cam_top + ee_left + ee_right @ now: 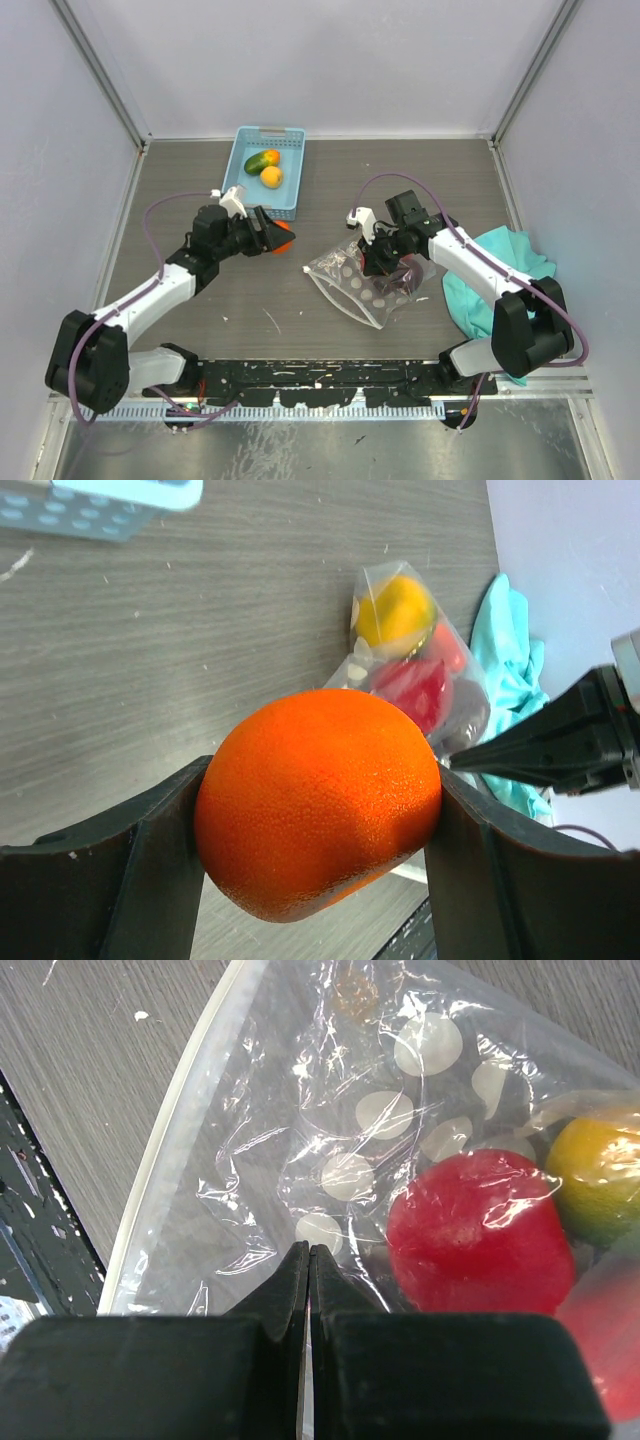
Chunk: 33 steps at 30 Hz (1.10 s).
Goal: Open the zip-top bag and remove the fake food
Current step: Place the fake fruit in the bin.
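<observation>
My left gripper (272,236) is shut on an orange piece of fake food (318,800), held well above the table near the basket's front edge. The clear zip-top bag (362,285) with white dots lies right of centre. Through its film (300,1110) I see a red fruit (478,1230) and a yellow one (595,1175). A dark piece lies beside them in the left wrist view. My right gripper (308,1252) has its jaws pressed together on a thin fold of the bag's plastic, above the bag's upper part (375,262).
A light blue basket (237,165) at the back centre holds a green piece (260,163) and a yellow-orange one (271,177). A teal cloth (500,265) lies bunched at the right, just past the bag. Grey walls enclose the table.
</observation>
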### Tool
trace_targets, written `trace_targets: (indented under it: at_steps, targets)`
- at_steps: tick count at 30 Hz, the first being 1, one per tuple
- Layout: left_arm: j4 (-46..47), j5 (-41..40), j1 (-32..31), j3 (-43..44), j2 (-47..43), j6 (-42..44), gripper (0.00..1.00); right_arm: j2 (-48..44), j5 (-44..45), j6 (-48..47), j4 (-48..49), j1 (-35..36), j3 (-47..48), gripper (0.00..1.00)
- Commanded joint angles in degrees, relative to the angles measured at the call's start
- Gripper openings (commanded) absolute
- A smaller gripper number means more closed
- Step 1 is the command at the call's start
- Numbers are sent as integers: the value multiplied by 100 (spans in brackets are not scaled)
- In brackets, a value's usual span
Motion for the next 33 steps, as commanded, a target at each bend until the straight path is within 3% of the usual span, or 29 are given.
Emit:
trace_targets:
  at_steps: [1,11,21,33]
  targets:
    - [174,120,202,620,302,115,11,-273,-173,-24,66,-25,146,5]
    - [-784,-875,281,1939,1309,116,9,-346,-267,37,113,-31,130,5]
    - [-2638,-2648,280,3666,2367,43,5,-446,-257,86,175,-31,109,6]
    - [-4524,-3933,279,5897,3969,253,8,-487,-307,86,185,-41,103,8]
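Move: The left hand already holds the orange fruit; the middle of the bin lies about 26 cm ahead of it, 5 cm to its left and 11 cm lower. Inside, the yellow fruit is some 25 cm ahead and 3 cm left, the mango roughly 30 cm ahead and 5 cm left. The bag's middle lies about 8 cm back and 22 cm right. From the right hand, the bin is about 32 cm ahead, 27 cm left and a little lower. Still pinching the orange fruit, the left hand carries it forward about 16 cm towards the bin, nearly level, veering some 6 cm left in the later half to come over the near end. Meanwhile the wrist swings round some 40 degrees, counter-clockwise and tipping the fingers down. The right hand, fingers kept shut over the bag, eases up about 1.5 cm. ##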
